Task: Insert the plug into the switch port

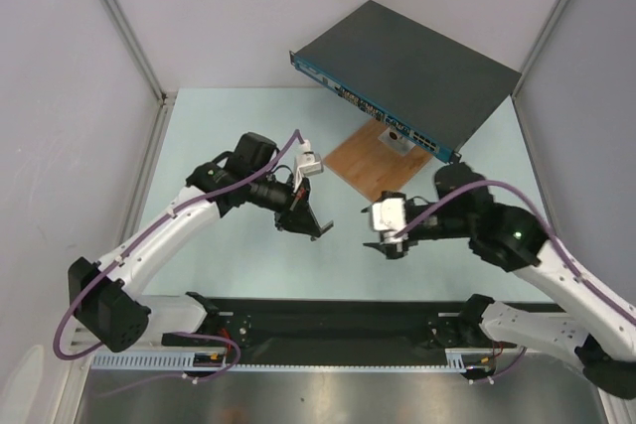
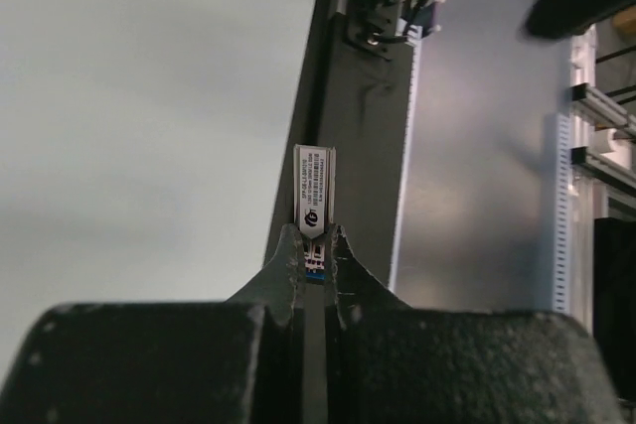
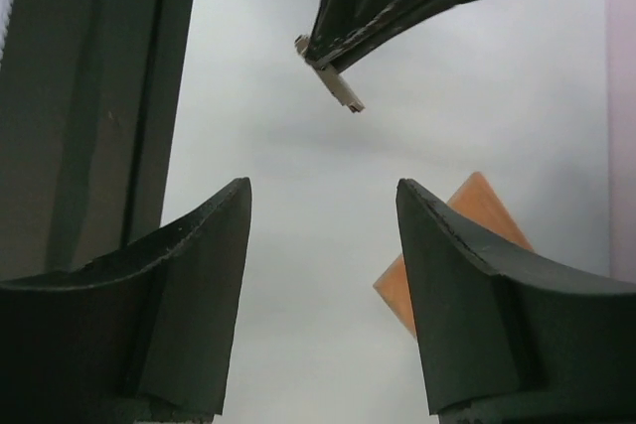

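Note:
The plug [image 2: 315, 191], a small silver module with a label and a blue end, sticks out from between the tips of my left gripper [image 2: 315, 235], which is shut on it. In the right wrist view the plug [image 3: 338, 89] shows ahead, above my right gripper [image 3: 323, 191], whose jaws stand open with nothing between them. From above, my left gripper [image 1: 316, 228] and right gripper [image 1: 372, 228] face each other over the table's middle, a short gap apart. The switch [image 1: 407, 71], a flat dark grey box with a blue ported front, lies at the far right.
A brown wooden board [image 1: 373, 161] lies just before the switch's front face, with a small white piece on it; the board [image 3: 487, 211] also shows behind my right finger. A black rail [image 1: 328, 320] runs along the near edge. Grey walls enclose the table.

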Robot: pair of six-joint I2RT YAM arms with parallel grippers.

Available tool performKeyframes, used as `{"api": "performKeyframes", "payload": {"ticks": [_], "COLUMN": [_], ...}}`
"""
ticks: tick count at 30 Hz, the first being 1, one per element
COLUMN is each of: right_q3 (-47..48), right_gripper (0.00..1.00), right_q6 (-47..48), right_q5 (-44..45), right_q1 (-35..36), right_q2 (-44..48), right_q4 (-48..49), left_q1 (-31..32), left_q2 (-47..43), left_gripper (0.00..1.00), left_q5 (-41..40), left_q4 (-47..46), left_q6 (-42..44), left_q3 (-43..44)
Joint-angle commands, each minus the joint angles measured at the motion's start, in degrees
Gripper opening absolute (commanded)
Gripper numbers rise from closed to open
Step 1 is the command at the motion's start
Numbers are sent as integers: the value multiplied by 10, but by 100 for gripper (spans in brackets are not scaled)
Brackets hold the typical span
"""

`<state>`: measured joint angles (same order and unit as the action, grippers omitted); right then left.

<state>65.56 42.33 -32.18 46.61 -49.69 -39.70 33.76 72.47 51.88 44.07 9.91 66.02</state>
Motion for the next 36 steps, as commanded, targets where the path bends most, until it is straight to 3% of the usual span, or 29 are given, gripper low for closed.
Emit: {"api": "performKeyframes", "payload": {"ticks": [1,12,19,22,25,28,29,31,32,34,36], "right_q3": [-8,-25,-29,-30,-32,-25,-21,-18,-16,-11,1], "right_gripper": [64,58,48,39,25,0,0,0,0,0,0], "right_q6": [107,134,136,132,115,94,87,73,69,47,18], "right_q5": [77,111,109,109,131,142,140,135,133,119,98], "right_q1": [65,124,153,154,155,154,154,147,143,122,97], "right_q2": [-37,-93,-116,-122,-132,-137,-137,-134,-133,-132,-136], "right_q4": [-1,46,45,47,57,63,65,61,58,47,36], "left_q1": [16,55,55,56,55,55,55,54,52,37,22], "left_q2": [-1,5,26,31,29,25,24,16,9,-33,-86], "left_gripper": [0,0,0,0,0,0,0,11,34,67,79], "left_q5": [60,63,83,88,92,86,79,61,32,-11,-72], "left_q4": [0,-3,-6,-9,-10,-11,-6,-2,-10,-39,-95], "left_q6": [-60,-73,-83,-87,-89,-82,-77,-74,-70,-77,-86], "left_q3": [19,4,22,30,39,47,50,61,64,62,54]}}
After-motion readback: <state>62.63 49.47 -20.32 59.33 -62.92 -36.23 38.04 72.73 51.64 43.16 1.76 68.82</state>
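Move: The plug is already pinched in the left hand, its middle about 2 cm to the right of that hand and 1 cm below. From the open right hand the plug lies roughly 9 cm left, 9 cm below and 2 cm ahead. The wooden board is some 28 cm ahead of the right hand, 2 cm right and 30 cm below; the switch's middle is about 40 cm ahead, 7 cm right and 20 cm lower. The plug, held out by the left hand, is carried about 4 cm back and 2 cm right while the right hand sinks some 8 cm and reaches about 5 cm left to it, tipping its fingertips down roughly 15 degrees. The right fingers shut on the plug's protruding end; then the left fingers open wide and that hand starts to ease forward and up. ##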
